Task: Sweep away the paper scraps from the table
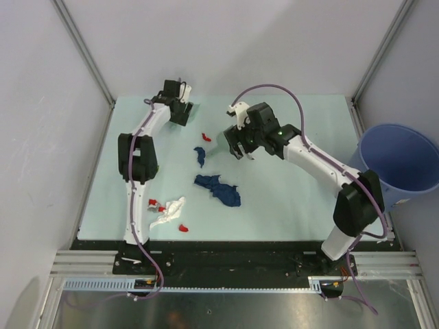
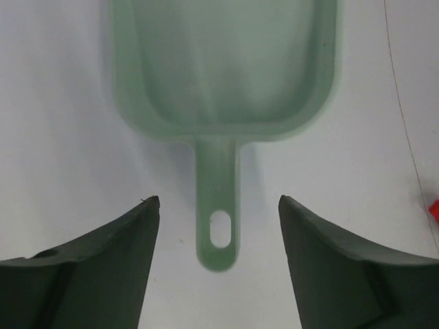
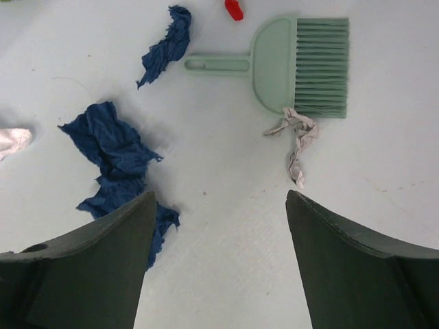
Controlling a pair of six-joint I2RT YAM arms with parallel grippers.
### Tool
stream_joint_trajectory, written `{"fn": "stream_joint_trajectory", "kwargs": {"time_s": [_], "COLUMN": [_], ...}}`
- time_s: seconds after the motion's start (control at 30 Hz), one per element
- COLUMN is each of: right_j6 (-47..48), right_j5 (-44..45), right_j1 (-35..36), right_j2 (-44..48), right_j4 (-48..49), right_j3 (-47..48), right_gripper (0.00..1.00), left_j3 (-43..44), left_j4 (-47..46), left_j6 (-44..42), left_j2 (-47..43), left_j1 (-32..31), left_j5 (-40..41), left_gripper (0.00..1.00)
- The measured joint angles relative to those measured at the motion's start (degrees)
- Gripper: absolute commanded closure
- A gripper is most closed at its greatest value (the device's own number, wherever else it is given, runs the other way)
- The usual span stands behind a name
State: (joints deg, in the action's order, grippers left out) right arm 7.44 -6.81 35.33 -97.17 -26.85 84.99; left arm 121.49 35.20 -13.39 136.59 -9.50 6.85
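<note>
The paper scraps lie from mid-table [image 1: 302,205] to the front left: a big dark blue wad [image 1: 218,188] [image 3: 116,154], a smaller blue wad [image 1: 200,156] [image 3: 168,44], a white crumple [image 1: 171,209], red bits [image 1: 204,136] [image 3: 234,8] and a grey crumple [image 3: 298,137] against the brush's bristles. My left gripper [image 1: 180,104] [image 2: 218,199] is open at the far left, and the dustpan's handle [image 2: 218,229] lies between its fingers with a gap on each side. Over the table's middle my right gripper [image 1: 236,147] [image 3: 220,194] is open and holds nothing.
The pale green dustpan [image 2: 223,68] lies flat ahead of the left fingers. The pale green brush [image 3: 302,65] lies flat beyond the right fingers. A blue bin [image 1: 401,161] stands off the table's right edge. A black and metal rail [image 1: 233,264] runs along the near edge.
</note>
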Motion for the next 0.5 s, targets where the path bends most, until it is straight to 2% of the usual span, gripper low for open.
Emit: {"fn": "stream_joint_trajectory", "kwargs": {"time_s": [0.13, 0.2, 0.23, 0.27, 0.33, 0.37, 0.5], "right_j6": [-0.39, -0.42, -0.5, -0.61, -1.09, -1.42, -2.12], "right_j5": [2.27, 3.48, 4.04, 4.39, 5.53, 6.08, 8.33], "right_j1": [0.85, 1.01, 1.16, 1.25, 1.36, 1.42, 1.92], "right_j2": [4.63, 6.54, 7.78, 8.61, 10.27, 11.02, 13.35], "right_j4": [-0.31, -0.37, -0.35, -0.37, -0.42, -0.44, -0.68], "right_j3": [-2.4, -2.84, -3.26, -3.48, -4.04, -4.37, -5.99], "right_gripper": [0.19, 0.19, 0.19, 0.19, 0.19, 0.19, 0.19], "left_j3": [3.87, 4.13, 4.33, 4.52, 4.7, 4.74, 4.96], "left_j4": [2.36, 3.56, 4.04, 4.52, 5.16, 5.44, 5.86], "left_j6": [0.04, 0.24, 0.33, 0.44, 0.87, 0.92, 1.97], "left_j2": [3.82, 4.74, 5.11, 5.53, 5.86, 5.92, 5.9], "left_j1": [0.28, 0.48, 0.57, 0.7, 0.98, 1.18, 1.62], "left_j5": [-0.98, -1.49, -1.6, -1.68, -1.73, -1.9, -2.8], "left_gripper": [0.32, 0.42, 0.51, 0.67, 0.83, 1.0, 1.0]}}
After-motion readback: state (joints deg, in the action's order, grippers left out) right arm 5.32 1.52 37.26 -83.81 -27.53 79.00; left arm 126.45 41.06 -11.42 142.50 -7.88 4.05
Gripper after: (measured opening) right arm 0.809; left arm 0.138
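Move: Just under the open left fingers, some 5 cm down, lies the dustpan's handle, about 1 cm to their left, with its pan farther out. The small red scrap is about 7 cm back and 13 cm right of the left hand, the small blue scrap 16 cm back and 11 cm right. The brush lies 12 cm ahead, 3 cm left of and 17 cm below the empty right hand, the grey scrap 6 cm ahead and 5 cm right of it. Sinking about 4 cm almost straight down onto the dustpan's handle, the left hand tips its fingers some 5 to 10 degrees steeper and closes them from wide open, pinching the handle from both sides near its hole. The right hand, still open and empty, withdraws from the brush, rising about 5 cm while drawing back and to the right. ##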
